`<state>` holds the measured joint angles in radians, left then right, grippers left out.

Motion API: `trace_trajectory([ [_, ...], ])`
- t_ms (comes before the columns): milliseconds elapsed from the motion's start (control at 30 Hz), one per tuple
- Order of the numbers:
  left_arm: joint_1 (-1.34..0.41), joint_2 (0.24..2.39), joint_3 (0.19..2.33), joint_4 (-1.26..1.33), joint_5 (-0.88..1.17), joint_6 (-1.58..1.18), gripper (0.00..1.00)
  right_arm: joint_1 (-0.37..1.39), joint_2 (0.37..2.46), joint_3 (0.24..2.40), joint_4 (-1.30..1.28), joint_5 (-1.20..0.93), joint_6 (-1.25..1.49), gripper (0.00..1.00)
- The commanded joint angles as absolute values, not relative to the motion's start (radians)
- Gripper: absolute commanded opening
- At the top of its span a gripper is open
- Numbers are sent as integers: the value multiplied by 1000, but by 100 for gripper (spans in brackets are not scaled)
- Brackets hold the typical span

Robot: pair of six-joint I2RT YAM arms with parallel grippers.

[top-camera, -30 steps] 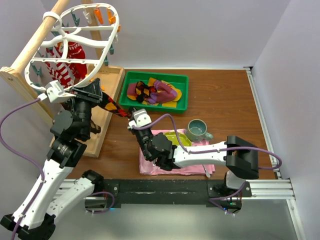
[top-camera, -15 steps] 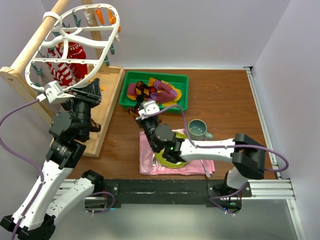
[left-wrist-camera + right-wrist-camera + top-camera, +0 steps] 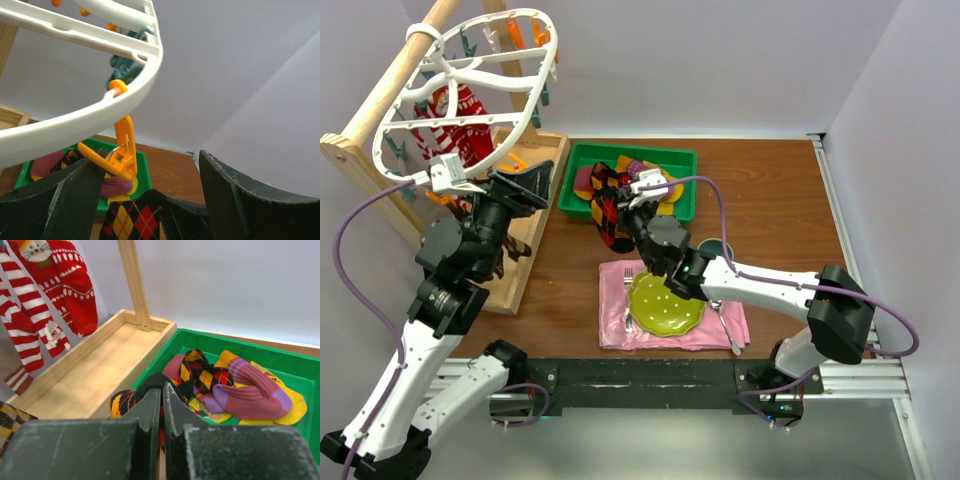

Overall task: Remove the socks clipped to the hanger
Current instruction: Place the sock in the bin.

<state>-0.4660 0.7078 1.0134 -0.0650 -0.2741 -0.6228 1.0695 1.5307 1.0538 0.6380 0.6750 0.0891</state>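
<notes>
The white oval hanger (image 3: 470,90) hangs from the wooden pole at the top left, and red-and-white striped socks (image 3: 448,112) are still clipped under it. My left gripper (image 3: 525,185) stands open just below the hanger's rim (image 3: 100,115). An orange clip (image 3: 122,150) dangles beside its left finger (image 3: 50,200), with nothing between the jaws. My right gripper (image 3: 625,195) is shut on a black, yellow and red argyle sock (image 3: 608,215), held over the near edge of the green tray (image 3: 685,160). The sock (image 3: 125,400) bulges out around the shut jaws.
The green tray (image 3: 280,360) holds several loose socks, among them a maroon one (image 3: 250,390) and a second argyle one (image 3: 205,372). The wooden rack base (image 3: 535,220) lies under the hanger. A yellow-green plate (image 3: 665,300) sits on a pink napkin (image 3: 615,320) near the front.
My left gripper has opened and let go of the orange clip. My right gripper has carried the argyle sock away from the rack, up to the green tray.
</notes>
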Motion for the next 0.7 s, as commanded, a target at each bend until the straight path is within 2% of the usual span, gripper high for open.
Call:
trace_trajectory([
  [0, -468, 729, 1080, -103, -73, -572, 79, 1009, 1486, 1101, 578, 592, 185, 0],
  [367, -468, 755, 1071, -129, 162, -540, 79, 845, 1598, 1233, 514, 466, 227, 0],
  [667, -468, 775, 1077, -166, 262, -500, 79, 669, 1839, 1453, 407, 336, 339, 0],
])
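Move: The black, red and yellow sock hangs already pinched in the right hand. The middle of the green bin, where the hand takes it, lies about 13 cm ahead of that hand, some 2 cm to its right and 27 cm below. The mug stands roughly 4 cm back and 21 cm to the right of the hand, the green plate about 13 cm back and 10 cm right. From the left hand the bin is some 18 cm ahead, 15 cm right and 40 cm below. The sock, still pinched in the shut right fingers, is carried forward about 13 cm and slightly right, towards and over the bin, with only a shallow dip and rise on the way. Meanwhile the left hand, empty and already open, swings right some 7 cm away from the hanger, sinking and drawing back a little as it turns clockwise about 25 degrees. ##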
